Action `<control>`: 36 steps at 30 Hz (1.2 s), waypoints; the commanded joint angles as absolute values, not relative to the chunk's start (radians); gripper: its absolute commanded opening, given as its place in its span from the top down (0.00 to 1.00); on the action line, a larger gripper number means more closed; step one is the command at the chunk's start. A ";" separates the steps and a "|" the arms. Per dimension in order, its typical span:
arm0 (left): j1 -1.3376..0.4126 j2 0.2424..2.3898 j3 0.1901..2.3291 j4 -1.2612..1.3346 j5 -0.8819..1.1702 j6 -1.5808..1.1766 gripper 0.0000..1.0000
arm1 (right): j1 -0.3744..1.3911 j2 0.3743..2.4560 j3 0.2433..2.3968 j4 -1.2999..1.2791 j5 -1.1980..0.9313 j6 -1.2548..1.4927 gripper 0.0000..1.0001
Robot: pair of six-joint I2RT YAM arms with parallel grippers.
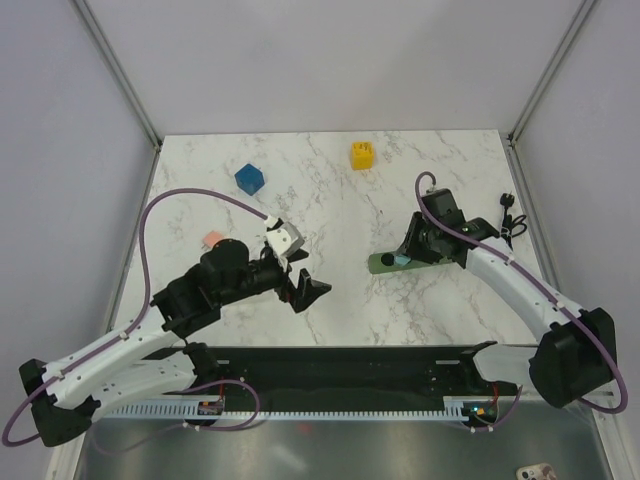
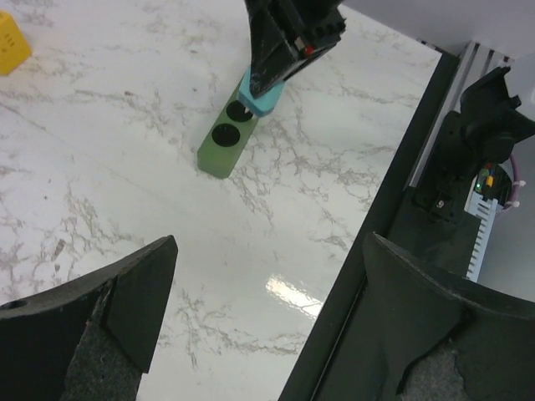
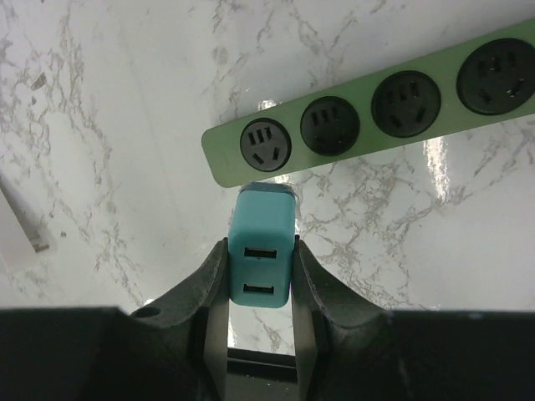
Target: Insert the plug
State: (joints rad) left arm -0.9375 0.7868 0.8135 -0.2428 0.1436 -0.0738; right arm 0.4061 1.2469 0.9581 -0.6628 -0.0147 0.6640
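Observation:
The yellow cube [image 1: 362, 155] sits at the far middle of the table, also at the left wrist view's top-left corner [image 2: 10, 42], with no gripper near it. My right gripper [image 3: 261, 251] is shut on a teal charger block [image 3: 262, 246] with two USB ports. It holds the block in the air above the dark green socket strip [image 3: 376, 109], by the end socket. In the top view the block [image 1: 402, 260] shows at the strip [image 1: 383, 263]. My left gripper [image 2: 269, 242] is open and holds nothing, left of the strip [image 2: 224, 142].
A blue cube [image 1: 249, 178] lies at the far left, with a small pink piece [image 1: 211, 240] nearer in. A black plug with a thin cord [image 1: 510, 215] rests by the right edge. The black base rail [image 2: 393, 209] runs along the table's near edge.

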 commanded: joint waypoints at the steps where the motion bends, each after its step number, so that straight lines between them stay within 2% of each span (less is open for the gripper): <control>1: -0.937 0.784 0.819 -0.296 0.089 -0.141 0.00 | 0.394 1.275 1.025 -0.716 0.103 0.775 1.00; 7: -0.934 0.790 0.856 -0.408 -0.033 -0.143 0.00 | 0.376 1.374 1.149 -0.931 0.331 0.951 1.00; 12: -0.928 0.775 0.822 -0.449 -0.121 -0.127 0.00 | 0.339 1.524 1.279 -1.069 0.336 0.991 1.00; 22: -0.925 0.730 0.762 -0.449 -0.278 -0.140 0.00 | 0.244 1.608 1.367 -1.069 0.411 1.060 1.00; 36: -0.925 0.716 0.739 -0.453 -0.268 -0.160 0.00 | 0.218 1.640 1.298 -0.991 0.417 1.178 1.00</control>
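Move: The right hand already holds the plug above the power strip. The strip's rightmost socket lies about 6 cm ahead of it, 12 cm to its right and 7 cm lower; the leftmost socket is some 3 cm ahead, 2 cm left. The power button sits 5 cm right of the rightmost socket and 1 cm farther out. From the left hand that rightmost socket is roughly 17 cm ahead, 37 cm right and 21 cm below. Still pinching the plug, the right hand carries it to the right and somewhat forward, along the strip towards the rightmost socket, about 12 cm in all, turning some 45 degrees clockwise and sinking slightly overall. Meanwhile the empty left hand, fingers staying open, swings about 10 cm away to the left and down, turning counter-clockwise. ##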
